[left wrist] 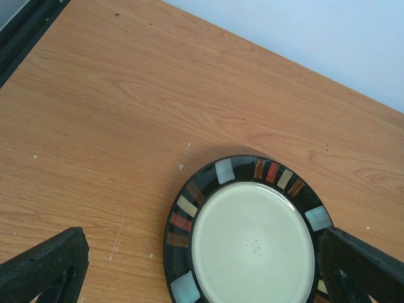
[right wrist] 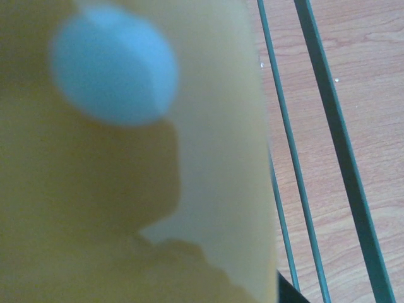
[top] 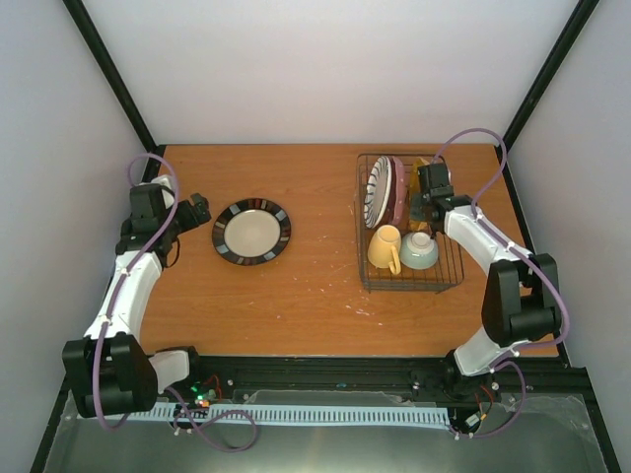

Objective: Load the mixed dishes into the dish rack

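Note:
The dark brown-black plate, cream in the middle, lies flat on the table left of centre. My left gripper hovers just left of it, open and empty. In the left wrist view the plate lies between and ahead of the spread fingers. The dish rack at right holds the striped plate and pink plate upright, plus the yellow mug and mint bowl. My right gripper is at the rack's back, shut on the orange dotted plate, which fills the right wrist view.
Rack wires run just right of the orange plate. Black frame posts and white walls close in the table on three sides. A black rail runs along the near edge by the arm bases.

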Controlling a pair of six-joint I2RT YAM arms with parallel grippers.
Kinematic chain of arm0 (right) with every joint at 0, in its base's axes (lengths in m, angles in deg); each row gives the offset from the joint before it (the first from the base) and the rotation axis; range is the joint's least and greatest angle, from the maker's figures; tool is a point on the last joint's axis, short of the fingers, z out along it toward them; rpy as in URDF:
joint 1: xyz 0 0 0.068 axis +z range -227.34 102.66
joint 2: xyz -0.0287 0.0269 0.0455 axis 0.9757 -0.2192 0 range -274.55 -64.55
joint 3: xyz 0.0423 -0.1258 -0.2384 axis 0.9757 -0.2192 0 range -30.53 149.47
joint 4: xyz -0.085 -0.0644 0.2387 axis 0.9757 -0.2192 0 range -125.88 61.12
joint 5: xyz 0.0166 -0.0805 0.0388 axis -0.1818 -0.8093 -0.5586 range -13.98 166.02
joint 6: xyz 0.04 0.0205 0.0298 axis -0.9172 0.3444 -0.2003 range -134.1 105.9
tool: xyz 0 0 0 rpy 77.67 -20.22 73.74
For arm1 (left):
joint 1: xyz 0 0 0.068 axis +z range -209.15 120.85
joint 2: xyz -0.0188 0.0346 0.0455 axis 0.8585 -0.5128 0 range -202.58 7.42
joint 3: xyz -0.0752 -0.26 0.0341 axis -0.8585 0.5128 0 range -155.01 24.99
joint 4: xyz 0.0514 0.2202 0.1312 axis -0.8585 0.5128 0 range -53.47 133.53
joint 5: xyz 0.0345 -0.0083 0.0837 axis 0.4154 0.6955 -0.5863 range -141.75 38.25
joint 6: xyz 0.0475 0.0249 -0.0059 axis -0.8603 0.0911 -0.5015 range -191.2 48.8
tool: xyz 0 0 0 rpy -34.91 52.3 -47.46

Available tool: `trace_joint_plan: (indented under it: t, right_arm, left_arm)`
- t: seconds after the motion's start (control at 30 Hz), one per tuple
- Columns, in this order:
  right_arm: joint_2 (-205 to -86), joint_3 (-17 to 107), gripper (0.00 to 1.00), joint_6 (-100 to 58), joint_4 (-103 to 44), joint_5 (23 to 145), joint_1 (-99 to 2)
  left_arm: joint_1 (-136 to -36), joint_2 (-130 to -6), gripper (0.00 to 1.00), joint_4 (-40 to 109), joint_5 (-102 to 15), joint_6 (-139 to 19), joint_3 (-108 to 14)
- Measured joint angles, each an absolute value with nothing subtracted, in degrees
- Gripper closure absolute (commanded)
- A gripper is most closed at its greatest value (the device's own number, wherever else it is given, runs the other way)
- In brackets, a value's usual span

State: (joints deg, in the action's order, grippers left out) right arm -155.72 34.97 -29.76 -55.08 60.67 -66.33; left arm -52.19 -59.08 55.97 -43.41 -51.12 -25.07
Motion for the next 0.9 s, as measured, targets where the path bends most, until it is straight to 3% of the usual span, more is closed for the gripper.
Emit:
trace_joint_plan:
  t: [0.23, 0.63, 0.9]
  right_arm:
    - [-156.62, 34.90, 0.59, -30.03, -52.61, 60.73, -66.35]
    - [-154.94, 34.79, 0.41, -30.72, -50.11, 61.59, -66.38]
    - [-141.36, 34.77, 0.32, -31.47, -50.51, 62.35, -66.40]
  left_arm:
    - [-52.19, -60.48, 0.00, 55.65, -42.97, -51.10, -25.03]
    - [-52.19, -60.50, 0.00, 55.56, -42.32, -51.01, -24.92]
    - [-52.17, -65.53, 0.00, 55.06, -38.25, -48.48, -23.85]
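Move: The right gripper holds the yellow plate by its rim in the dish rack; the plate's middle is about 5 cm ahead and 3 cm below. The pink plate stands 6 cm to the left of the yellow plate, level with it. From the hand, the bowl sits 8 cm back, 2 cm left and the mug 8 cm back, 9 cm left, both 9 cm lower. The black-rimmed plate lies some 8 cm ahead, 8 cm right and 18 cm below the open left gripper. Open the right fingers to let go of the yellow plate while easing about 1.5 cm forward, then lift the hand away fast, roughly 11 cm up and slightly back, tipping the fingers up some 20 degrees. Meanwhile sink the open left gripper about 4 cm towards the black-rimmed plate, mostly at the end, drifting slightly right, without touching it. ##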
